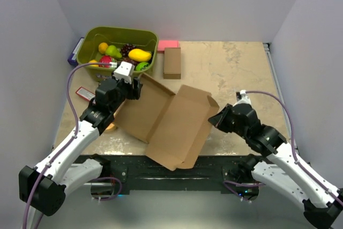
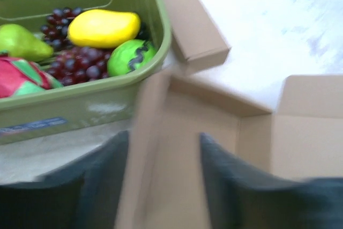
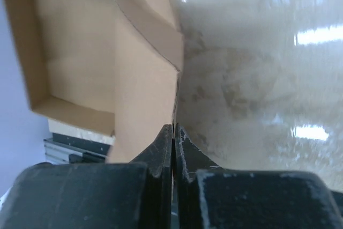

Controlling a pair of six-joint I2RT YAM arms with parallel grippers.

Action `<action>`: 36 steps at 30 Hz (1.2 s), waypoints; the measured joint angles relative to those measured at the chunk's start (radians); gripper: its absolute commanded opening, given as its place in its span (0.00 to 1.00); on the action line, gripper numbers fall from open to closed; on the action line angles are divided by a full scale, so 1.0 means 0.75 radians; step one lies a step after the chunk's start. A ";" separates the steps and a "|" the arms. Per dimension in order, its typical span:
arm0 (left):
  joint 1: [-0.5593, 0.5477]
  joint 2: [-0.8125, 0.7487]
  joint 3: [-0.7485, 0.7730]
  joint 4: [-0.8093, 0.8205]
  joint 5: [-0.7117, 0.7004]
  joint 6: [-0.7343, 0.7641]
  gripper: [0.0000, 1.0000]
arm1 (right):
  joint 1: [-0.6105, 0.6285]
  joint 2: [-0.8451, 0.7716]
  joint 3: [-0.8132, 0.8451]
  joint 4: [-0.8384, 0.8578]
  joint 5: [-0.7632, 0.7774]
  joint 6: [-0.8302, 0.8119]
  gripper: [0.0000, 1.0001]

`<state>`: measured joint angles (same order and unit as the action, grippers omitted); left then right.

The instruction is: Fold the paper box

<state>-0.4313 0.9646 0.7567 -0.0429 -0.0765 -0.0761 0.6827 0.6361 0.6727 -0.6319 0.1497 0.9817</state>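
Observation:
The paper box (image 1: 166, 122) is a large brown cardboard sheet, partly folded, lying tilted in the middle of the table with its near corner over the front edge. My left gripper (image 1: 135, 88) is at its far left edge. In the blurred left wrist view the gripper (image 2: 163, 138) is open, with a raised flap of the box (image 2: 214, 148) between the fingers (image 2: 225, 181). My right gripper (image 1: 213, 119) is at the box's right edge. In the right wrist view it (image 3: 173, 128) is shut on the thin edge of a flap (image 3: 139, 79).
A green bin (image 1: 154, 46) of toy fruit stands at the back left, close behind the left gripper; it also shows in the left wrist view (image 2: 80, 105). A small brown box (image 1: 172, 63) and a pink block (image 1: 168, 45) lie beside it. A red and white card (image 1: 86, 94) lies at the left.

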 measured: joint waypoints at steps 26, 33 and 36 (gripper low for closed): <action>0.008 0.350 0.629 0.034 1.118 0.388 1.00 | -0.003 0.828 1.185 -0.493 -0.191 -1.144 0.00; 0.008 0.626 0.800 -0.231 1.284 0.508 1.00 | -0.003 0.874 1.234 -0.504 -0.261 -1.227 0.00; 0.008 0.641 0.776 -0.285 1.298 0.526 0.99 | -0.003 0.876 1.234 -0.504 -0.270 -1.243 0.00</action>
<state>-0.4255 1.4452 1.3388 -0.2565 0.8970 0.3187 0.6804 1.2934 1.5986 -1.0096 -0.0525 0.0498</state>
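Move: My left fingers, half open, are astride the tray wall they held; the tray's middle is about 7 cm back, 4 cm right and 8 cm down. The lid panel's far end flap is some 26 cm to my left hand's right, level fore and aft, about 4 cm lower. The fruit basket is 20 cm ahead and 10 cm left, the small carton 18 cm ahead and 18 cm right. My right hand pinches the panel's outer edge; that flap is about 13 cm ahead and 6 cm left. My right hand keeps its pinch and hoists the panel edge some 13 cm, also going forward and left, turning counter-clockwise about 40 degrees while its left side rolls down. My left hand spreads fully, rises back off the tray wall, then arcs right and down over the box's far end, some 15 cm to the right overall, swinging clockwise nearly 60 degrees to bring its open fingers astride the end flap. ##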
